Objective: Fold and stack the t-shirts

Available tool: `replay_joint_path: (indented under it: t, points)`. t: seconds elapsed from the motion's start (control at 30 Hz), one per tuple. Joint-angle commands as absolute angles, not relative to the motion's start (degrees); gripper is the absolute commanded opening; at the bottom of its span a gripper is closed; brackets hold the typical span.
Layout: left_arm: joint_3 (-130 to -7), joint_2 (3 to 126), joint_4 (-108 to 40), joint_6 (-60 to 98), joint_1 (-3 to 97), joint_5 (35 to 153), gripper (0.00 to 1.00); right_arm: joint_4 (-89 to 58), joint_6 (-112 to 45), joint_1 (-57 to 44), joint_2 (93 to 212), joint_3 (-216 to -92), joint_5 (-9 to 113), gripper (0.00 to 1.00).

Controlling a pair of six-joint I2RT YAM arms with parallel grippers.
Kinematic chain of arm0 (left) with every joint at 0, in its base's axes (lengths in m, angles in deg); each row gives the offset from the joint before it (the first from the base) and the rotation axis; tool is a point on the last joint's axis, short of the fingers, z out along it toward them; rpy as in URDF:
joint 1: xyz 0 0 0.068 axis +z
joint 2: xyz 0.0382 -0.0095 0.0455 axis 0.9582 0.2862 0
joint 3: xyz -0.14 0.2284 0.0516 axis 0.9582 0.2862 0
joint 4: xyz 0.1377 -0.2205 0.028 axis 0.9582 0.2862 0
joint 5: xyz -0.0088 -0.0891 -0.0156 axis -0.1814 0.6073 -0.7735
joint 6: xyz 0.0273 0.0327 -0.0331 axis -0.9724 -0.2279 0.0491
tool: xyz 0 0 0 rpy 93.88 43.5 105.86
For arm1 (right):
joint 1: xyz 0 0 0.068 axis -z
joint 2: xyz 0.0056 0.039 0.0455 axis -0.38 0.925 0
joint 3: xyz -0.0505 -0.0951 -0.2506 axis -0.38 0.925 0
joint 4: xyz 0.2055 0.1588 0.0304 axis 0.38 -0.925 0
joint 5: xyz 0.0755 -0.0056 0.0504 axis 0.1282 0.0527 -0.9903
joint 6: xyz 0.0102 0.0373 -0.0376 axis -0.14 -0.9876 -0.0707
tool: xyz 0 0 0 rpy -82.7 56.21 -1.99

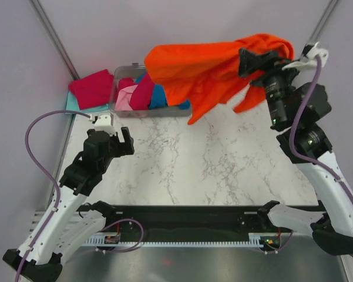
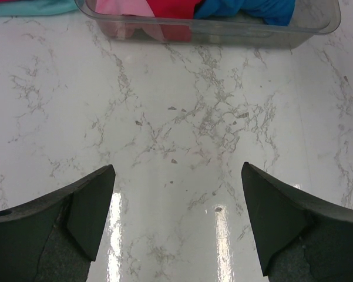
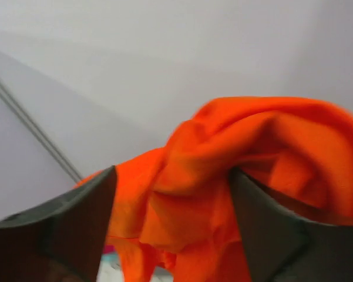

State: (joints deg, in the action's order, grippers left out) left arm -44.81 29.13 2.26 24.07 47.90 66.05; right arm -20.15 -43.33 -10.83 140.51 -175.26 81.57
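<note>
A bright orange t-shirt (image 1: pixel 205 64) hangs spread in the air at the back right, reaching left over the bin. My right gripper (image 1: pixel 254 61) is raised high at its right end. In the right wrist view its jaws (image 3: pixel 171 176) stand apart, open, with the orange cloth (image 3: pixel 223 170) loose between them and draped over the right finger. A crimson red t-shirt (image 1: pixel 91 88) lies on a teal one (image 1: pixel 76 104) left of the bin. My left gripper (image 1: pixel 116 138) (image 2: pixel 177 173) hovers open over bare marble, holding nothing.
A clear grey plastic bin (image 1: pixel 123 69) (image 2: pixel 223 29) at the back holds pink (image 1: pixel 124 97), red (image 1: pixel 142 91) and blue (image 1: pixel 158 97) cloth. White marble table (image 1: pixel 211 164) spreads in front of it. Metal frame posts run along both back corners.
</note>
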Motion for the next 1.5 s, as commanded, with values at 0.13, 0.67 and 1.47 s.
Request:
replay_joint_path:
  t: [0.13, 0.67, 1.47]
  points:
    - [-45.3, 30.4, 2.0, 25.1, 48.1, 67.4, 0.95, -49.7, -67.5, -9.7, 129.7, -140.6, 93.7, 0.98]
    - [-40.1, 47.2, 2.4, 50.1, 19.1, 72.2, 0.83, -59.9, -76.4, -9.2, 110.8, -121.9, 84.6, 0.98]
    - [-39.4, 76.3, -19.4, 49.2, 16.9, 82.4, 0.7, -53.3, -73.3, -9.2, 110.3, -113.7, 80.0, 0.98]
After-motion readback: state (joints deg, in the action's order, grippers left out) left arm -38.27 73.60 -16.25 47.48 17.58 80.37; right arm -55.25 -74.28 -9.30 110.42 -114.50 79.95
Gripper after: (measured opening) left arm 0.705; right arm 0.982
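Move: The orange t-shirt is in the air at the right gripper, its middle about 11 cm left, 6 cm ahead and 5 cm below; those fingers are already half open. From that hand the bin is some 27 cm ahead, 31 cm left and 53 cm below. From the left gripper the shirt is roughly 31 cm right, 14 cm ahead and 30 cm up; the bin is 33 cm ahead, 10 cm right and 19 cm down. Whip the right gripper down about 45 cm and somewhat back, opening it fully to let the shirt go; tip its fingers some 60 degrees down, bounce up briefly, then settle open above the cloth. Sweep the left gripper right, then down and a little back to the shirt's near left edge, tipping down, turning clockwise and partly closing. ##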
